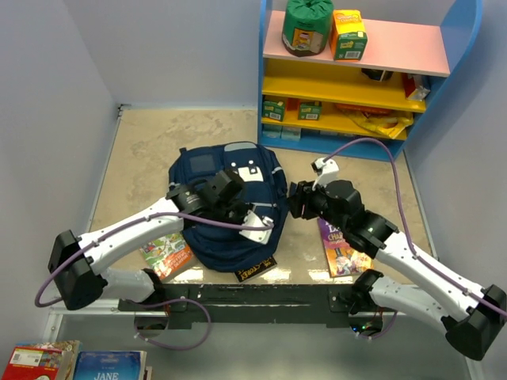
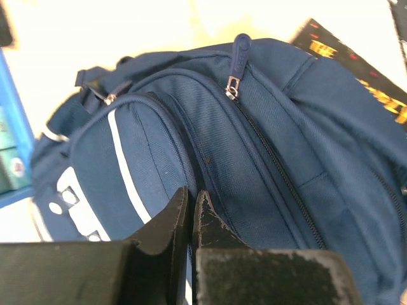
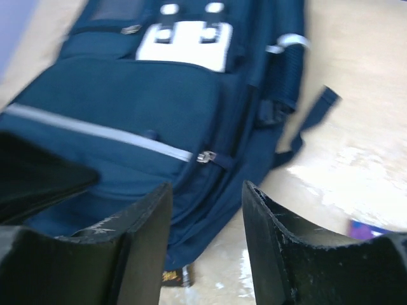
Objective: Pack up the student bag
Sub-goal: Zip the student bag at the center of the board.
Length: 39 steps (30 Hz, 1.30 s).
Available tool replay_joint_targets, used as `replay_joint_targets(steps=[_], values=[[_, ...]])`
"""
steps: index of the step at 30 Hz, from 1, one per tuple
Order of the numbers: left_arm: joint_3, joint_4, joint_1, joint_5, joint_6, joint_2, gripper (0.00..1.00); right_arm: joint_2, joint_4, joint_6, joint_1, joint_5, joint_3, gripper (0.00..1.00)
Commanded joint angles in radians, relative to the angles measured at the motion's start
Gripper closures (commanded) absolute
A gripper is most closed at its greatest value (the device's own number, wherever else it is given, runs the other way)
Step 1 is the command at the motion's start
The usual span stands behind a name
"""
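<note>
The student bag (image 1: 230, 198) lies flat in the middle of the table: navy, with white patches and a light square patch. My left gripper (image 1: 238, 210) rests on its near half. In the left wrist view its fingertips (image 2: 191, 194) are pressed together at a fold of the navy fabric (image 2: 267, 165), pinching it. A zip pull (image 2: 240, 54) stands at the top of a closed zip. My right gripper (image 1: 291, 199) hangs at the bag's right edge, open, with nothing between its fingers (image 3: 206, 187). Just beyond its tips lies a silver zip pull (image 3: 205, 156).
A black book (image 1: 257, 271) sticks out from under the bag's near edge. A colourful book (image 1: 166, 255) lies under the left arm and a purple one (image 1: 341, 245) under the right arm. A blue shelf unit (image 1: 356, 79) with boxes stands at the back right.
</note>
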Motion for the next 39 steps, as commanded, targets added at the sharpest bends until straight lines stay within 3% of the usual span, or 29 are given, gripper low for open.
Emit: replay_joint_targets(steps=[1, 5, 10, 15, 28, 39], values=[[-0.072, 0.064, -0.005, 0.053, 0.033, -0.110, 1.00, -0.045, 0.080, -0.045, 0.003, -0.239, -0.059, 0.48], [-0.103, 0.125, -0.005, 0.015, -0.022, -0.156, 1.00, -0.071, 0.133, -0.025, 0.049, -0.284, -0.108, 0.46], [-0.130, 0.279, 0.064, 0.005, -0.179, -0.196, 1.00, -0.016, 0.218, -0.005, 0.181, -0.187, -0.147, 0.48], [-0.175, 0.288, 0.087, 0.025, -0.229, -0.241, 1.00, 0.043, 0.248, -0.042, 0.200, -0.181, -0.127, 0.50], [-0.204, 0.307, 0.121, 0.044, -0.228, -0.279, 1.00, 0.150, 0.287, -0.091, 0.209, -0.189, -0.116, 0.53], [-0.209, 0.320, 0.164, 0.054, -0.217, -0.298, 1.00, 0.166, 0.324, -0.093, 0.213, -0.226, -0.148, 0.45]])
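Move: Down by the open side of the student bag, the lower zip pull lies about 7 cm back, 7 cm left and 8 cm below the right hand. The upper zip pull is some 4 cm ahead, 5 cm left and 6 cm below that hand; the black book, partly under the bag, is about 13 cm back, 10 cm left and 18 cm below. From the left hand, the lower pull is roughly 6 cm right, 3 cm back and 4 cm down. Swinging left, back and down over the bag's near right side, the right hand travels about 12 cm to the lower zip pull, turns some 25 degrees counter-clockwise, eases up a little and ends with its open fingers around the pull's end, not shut. The left hand keeps its pinch on the bag's piped edge, dips back briefly, then draws it left and slightly up by about 4 cm, its fingertips tilting up to point more to the right. ##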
